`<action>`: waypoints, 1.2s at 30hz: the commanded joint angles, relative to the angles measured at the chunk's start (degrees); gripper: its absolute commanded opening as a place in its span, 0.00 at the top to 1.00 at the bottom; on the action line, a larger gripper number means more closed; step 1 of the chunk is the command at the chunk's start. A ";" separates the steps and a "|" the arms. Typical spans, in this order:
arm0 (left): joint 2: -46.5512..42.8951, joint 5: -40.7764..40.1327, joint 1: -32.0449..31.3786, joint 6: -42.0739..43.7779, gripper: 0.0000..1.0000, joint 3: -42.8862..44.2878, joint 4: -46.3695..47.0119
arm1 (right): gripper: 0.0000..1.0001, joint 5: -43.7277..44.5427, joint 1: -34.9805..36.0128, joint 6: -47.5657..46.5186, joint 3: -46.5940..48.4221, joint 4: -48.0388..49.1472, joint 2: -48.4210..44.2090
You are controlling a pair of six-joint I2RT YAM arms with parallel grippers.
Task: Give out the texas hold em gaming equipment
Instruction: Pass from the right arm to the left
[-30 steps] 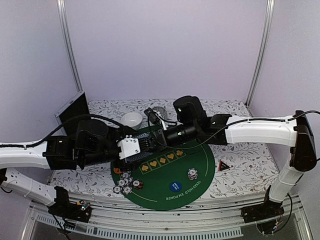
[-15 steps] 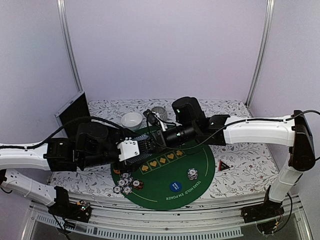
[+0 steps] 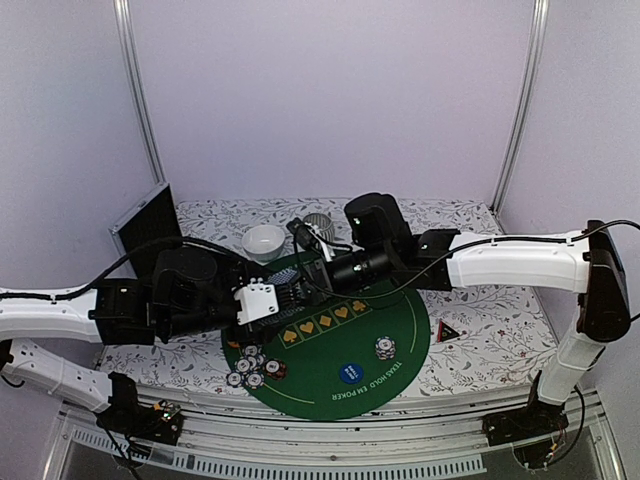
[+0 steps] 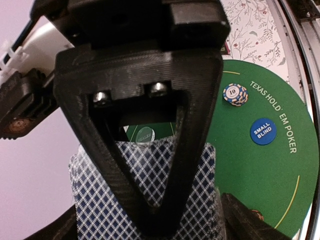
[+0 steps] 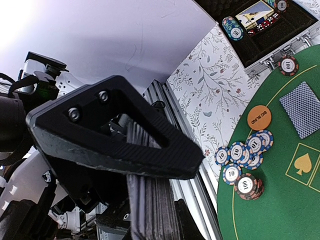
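Note:
Both grippers meet over the far-left part of the green mat (image 3: 400, 335), on a deck of blue-diamond-backed cards (image 3: 287, 288). My left gripper (image 3: 281, 295) is closing on the deck (image 4: 202, 190) across its breadth, one of its fingers (image 4: 242, 220) against a side edge. My right gripper (image 3: 306, 275) is shut on the deck's thickness. Its triangular finger (image 4: 150, 95) lies on the top card, and the card edges (image 5: 150, 210) stand between its jaws. On the mat are a chip pile (image 3: 250, 368), a chip stack (image 3: 385, 347), a blue button (image 3: 350, 372), an orange button (image 5: 259, 117) and one face-down card (image 5: 300, 115).
A white bowl (image 3: 264, 240) and a striped grey bowl (image 3: 318, 222) stand behind the mat. An open black case (image 3: 150, 225) sits at the far left. A red-black triangle (image 3: 447, 331) lies on the cloth to the right of the mat. A pale green button (image 4: 145, 134) shows beyond the deck.
My left gripper has sunk slightly and my right gripper has hardly moved, both staying together at the deck. The things on the mat have not moved.

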 commanded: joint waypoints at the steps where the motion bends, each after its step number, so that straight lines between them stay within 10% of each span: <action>1: 0.15 -2.42 1.02 0.18 0.22 -0.45 2.39 | 0.97 -1.83 0.31 0.14 1.52 0.93 0.16; 36: -3.04 6.63 2.87 -4.25 0.38 0.13 -2.13 | 0.58 2.69 -1.03 -2.38 -1.51 -3.39 -1.17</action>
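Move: The deck of cards is held out in the right hand, its middle about 3 cm to that hand's left and 1 cm below. From the open left hand it lies some 2 cm ahead, 3 cm to the right and 1 cm lower, already between the fingers. About 21 cm below the left hand are the chip heap, 1 cm back and 5 cm left, and the big blind button, 8 cm ahead and 9 cm left; the small blind button sits 1 cm behind the right hand, 7 cm to its right and 22 cm down. The left hand stays around the far end of the deck and closes from wide open to a bit under two thirds, pinching the cards across their width, while it lifts barely 1 cm, then sinks again and eases back about 1 cm, tipping some 5 degrees. Shortly after the left fingers start closing, the right hand, until then shut on its end of the deck, opens steadily to somewhat under half with almost no travel, and only at the end sinks about 1 cm with its fingers still around the cards. ##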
